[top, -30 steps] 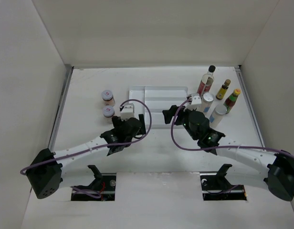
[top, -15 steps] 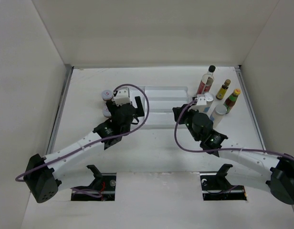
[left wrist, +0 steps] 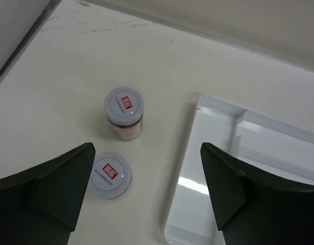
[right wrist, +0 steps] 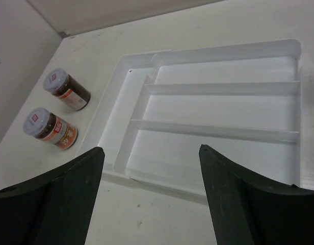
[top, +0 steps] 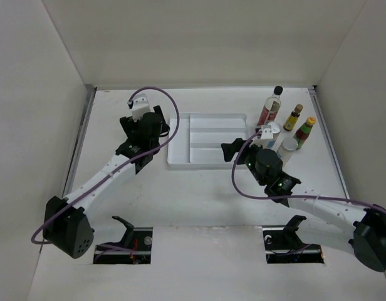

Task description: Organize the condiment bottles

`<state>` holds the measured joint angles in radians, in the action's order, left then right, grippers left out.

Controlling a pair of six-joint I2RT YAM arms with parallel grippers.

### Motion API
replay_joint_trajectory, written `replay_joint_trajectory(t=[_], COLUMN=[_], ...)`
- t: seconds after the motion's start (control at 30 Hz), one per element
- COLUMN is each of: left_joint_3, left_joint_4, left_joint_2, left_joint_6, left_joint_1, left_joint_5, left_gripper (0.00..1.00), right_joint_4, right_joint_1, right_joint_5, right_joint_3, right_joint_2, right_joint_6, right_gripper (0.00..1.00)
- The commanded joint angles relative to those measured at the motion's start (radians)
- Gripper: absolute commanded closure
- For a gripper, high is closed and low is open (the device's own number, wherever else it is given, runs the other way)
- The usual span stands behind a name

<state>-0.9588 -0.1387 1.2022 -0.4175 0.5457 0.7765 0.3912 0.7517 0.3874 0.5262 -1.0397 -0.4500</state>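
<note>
Two short silver-lidded jars stand left of the white tray: the far jar [left wrist: 124, 109] [right wrist: 66, 90] and the near jar [left wrist: 112, 174] [right wrist: 48, 127]. My left gripper [top: 145, 125] [left wrist: 147, 196] hangs open and empty above them and hides them in the top view. On the right stand the tall black-capped bottle [top: 271, 105], two yellow-capped sauce bottles [top: 294, 117] [top: 304, 132] and two white-lidded shakers [top: 272, 130] [top: 288, 147]. My right gripper [top: 239, 146] [right wrist: 152, 153] is open and empty at the tray's near right side, facing across it.
The white divided tray [top: 180, 160] [left wrist: 198, 168] [right wrist: 138, 102] lies in the middle with its compartments holding nothing. White walls close the table on the left, right and back. A purple cable loops over each arm.
My left gripper has swung from the tray's near left corner to the far left, over the two jars. My right gripper has barely moved, still beside the tray.
</note>
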Motion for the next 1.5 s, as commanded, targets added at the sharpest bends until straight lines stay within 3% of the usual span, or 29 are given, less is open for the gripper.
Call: replay_joint_trajectory(t=[0.0, 0.27, 0.8, 0.9, 1.03, 1.1, 1.27, 1.47], left_joint_3=[0.012, 0.077, 0.153, 0.16, 0.161, 0.149, 0.033, -0.179], left_joint_4=[-0.068, -0.035, 0.025, 0.042, 0.067, 0.065, 0.065, 0.16], left_joint_2=[0.056, 0.135, 0.24, 0.24, 0.212, 0.147, 0.026, 0.238], left_joint_6=[-0.039, -0.096, -0.188, -0.191, -0.191, -0.182, -0.127, -0.098], left_joint_1=[-0.06, -0.163, -0.198, -0.2, -0.192, -0.166, -0.056, 0.006], left_joint_5=[-0.02, -0.109, -0.155, -0.157, -0.161, -0.145, -0.091, -0.127], left_gripper=[0.14, 0.14, 0.19, 0.29, 0.56, 0.64, 0.67, 0.66], right_joint_4=[0.087, 0.087, 0.087, 0.086, 0.092, 0.095, 0.104, 0.112], right_joint_1=[-0.007, -0.013, -0.01, -0.012, -0.01, -0.013, -0.016, -0.027], right_joint_5=[-0.048, -0.061, -0.064, -0.064, -0.061, -0.064, -0.059, -0.059], right_joint_3=[-0.003, -0.006, -0.002, 0.0, -0.003, -0.006, -0.026, -0.032], right_joint_2=[0.02, 0.021, 0.012, -0.002, 0.003, 0.009, 0.056, 0.056], right_joint_6=[-0.01, -0.01, -0.007, -0.007, -0.003, -0.007, -0.01, -0.012], right_gripper=[0.18, 0.17, 0.16, 0.17, 0.17, 0.17, 0.17, 0.17])
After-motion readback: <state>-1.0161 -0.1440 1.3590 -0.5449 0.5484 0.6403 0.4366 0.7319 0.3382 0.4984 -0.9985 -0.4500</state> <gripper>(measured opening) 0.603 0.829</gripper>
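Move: The nearer of the two grey-capped condiment bottles stands some 5 cm to the left of my open left hand, level with it ahead-wise and about 17 cm below. Its twin is roughly 9 cm farther out beyond it, and the white tray's middle lies about 22 cm to my left hand's right, 2 cm ahead. From my right hand the nearer bottle is roughly 36 cm left, 6 cm ahead and 13 cm lower. I bring my left hand down about 16 cm, edging left and tipping the fingers some 20 degrees further down, onto the nearer condiment bottle. There I pinch it between the pads, then raise it some 12 cm while swinging right and, at the last, a bit forward towards the tray, levelling the wrist again. ##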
